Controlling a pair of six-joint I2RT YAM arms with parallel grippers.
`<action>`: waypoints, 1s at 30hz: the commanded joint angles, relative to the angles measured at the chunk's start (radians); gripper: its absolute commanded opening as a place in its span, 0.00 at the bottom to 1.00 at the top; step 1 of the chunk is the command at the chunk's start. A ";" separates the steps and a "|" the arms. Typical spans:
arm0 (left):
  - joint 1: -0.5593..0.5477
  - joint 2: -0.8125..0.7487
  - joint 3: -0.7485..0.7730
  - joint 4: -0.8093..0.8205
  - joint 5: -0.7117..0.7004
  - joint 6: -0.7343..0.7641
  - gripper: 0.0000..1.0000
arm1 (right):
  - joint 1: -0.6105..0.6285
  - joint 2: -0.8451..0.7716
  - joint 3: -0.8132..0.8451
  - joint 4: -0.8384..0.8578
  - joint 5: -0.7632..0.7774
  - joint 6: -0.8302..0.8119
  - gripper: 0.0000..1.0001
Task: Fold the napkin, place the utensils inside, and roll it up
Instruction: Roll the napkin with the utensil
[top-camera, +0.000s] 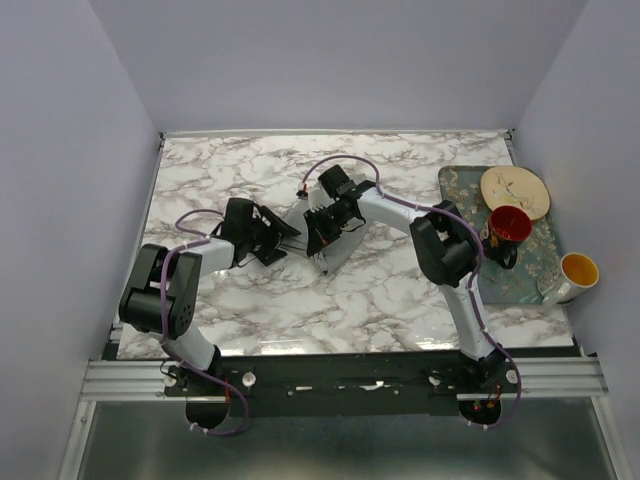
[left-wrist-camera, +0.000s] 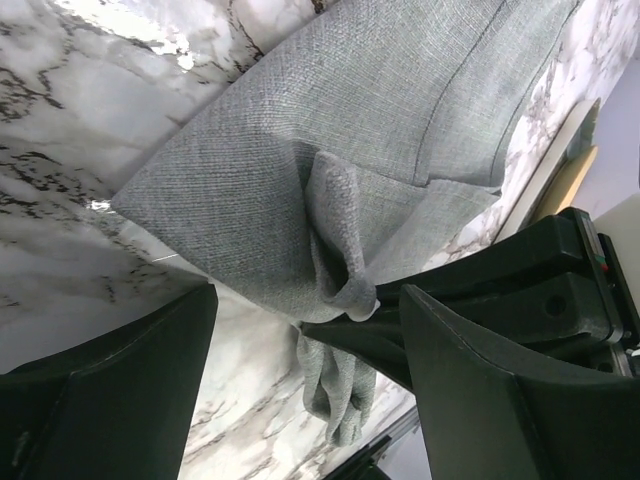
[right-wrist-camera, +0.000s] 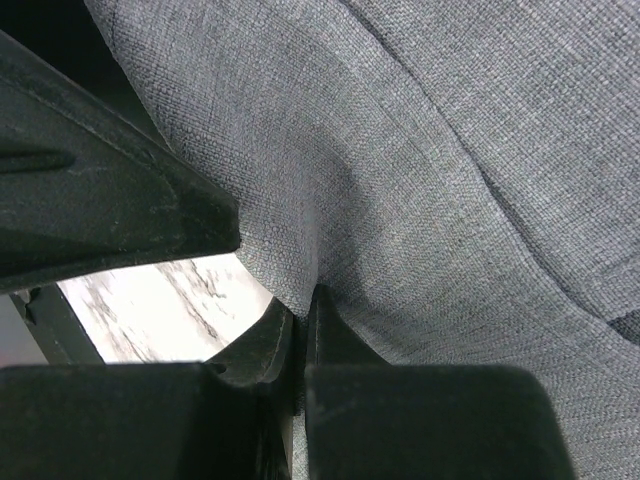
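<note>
The grey-green napkin (top-camera: 322, 252) lies folded on the marble table (top-camera: 400, 290) between both grippers, mostly covered by them. In the left wrist view the napkin (left-wrist-camera: 350, 130) spreads flat, with a pinched-up ridge of cloth in its middle. My right gripper (top-camera: 322, 238) is shut on that ridge. The right wrist view shows its jaws pressed together on the napkin (right-wrist-camera: 450, 180) at the fold (right-wrist-camera: 300, 305). My left gripper (top-camera: 287, 238) stands open just left of it, with its fingers (left-wrist-camera: 120, 400) wide on either side of the napkin's near edge. The utensils are out of view.
A floral-patterned grey tray (top-camera: 462, 182) sits at the right edge of the table. It carries a cream plate (top-camera: 514, 190) and a red mug (top-camera: 508, 225). A white cup with a yellow inside (top-camera: 578, 272) stands at the tray's near right corner.
</note>
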 joint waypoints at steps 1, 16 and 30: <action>-0.019 0.060 0.027 -0.029 -0.049 -0.028 0.84 | 0.005 -0.034 -0.012 -0.008 0.026 0.002 0.01; -0.025 0.106 0.012 -0.009 -0.136 -0.043 0.47 | 0.008 -0.046 -0.017 -0.013 0.054 -0.020 0.01; -0.031 0.135 0.055 -0.063 -0.182 0.035 0.10 | 0.063 -0.067 -0.009 -0.043 0.201 -0.103 0.03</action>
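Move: The raised fold at the napkin's near-left edge, between the left hand's open fingers, lies about 2 cm ahead, 1 cm to the right and 2 cm below that hand. The right fingers' pinch on the napkin is roughly 5 cm to the left hand's right and 2 cm back, some 2 cm lower; the napkin's main part lies about 10 cm right and 5 cm ahead. From the right hand the raised fold is some 4 cm ahead and 4 cm left, about level. Down and forward, about 2 cm each way, the left hand settles over the napkin's raised fold, its wide-open fingers closing most of the way until they pinch it, the wrist barely turning. The right hand stays in place beside it and keeps its pinch on the napkin, tilting only some 5 degrees at the end. ##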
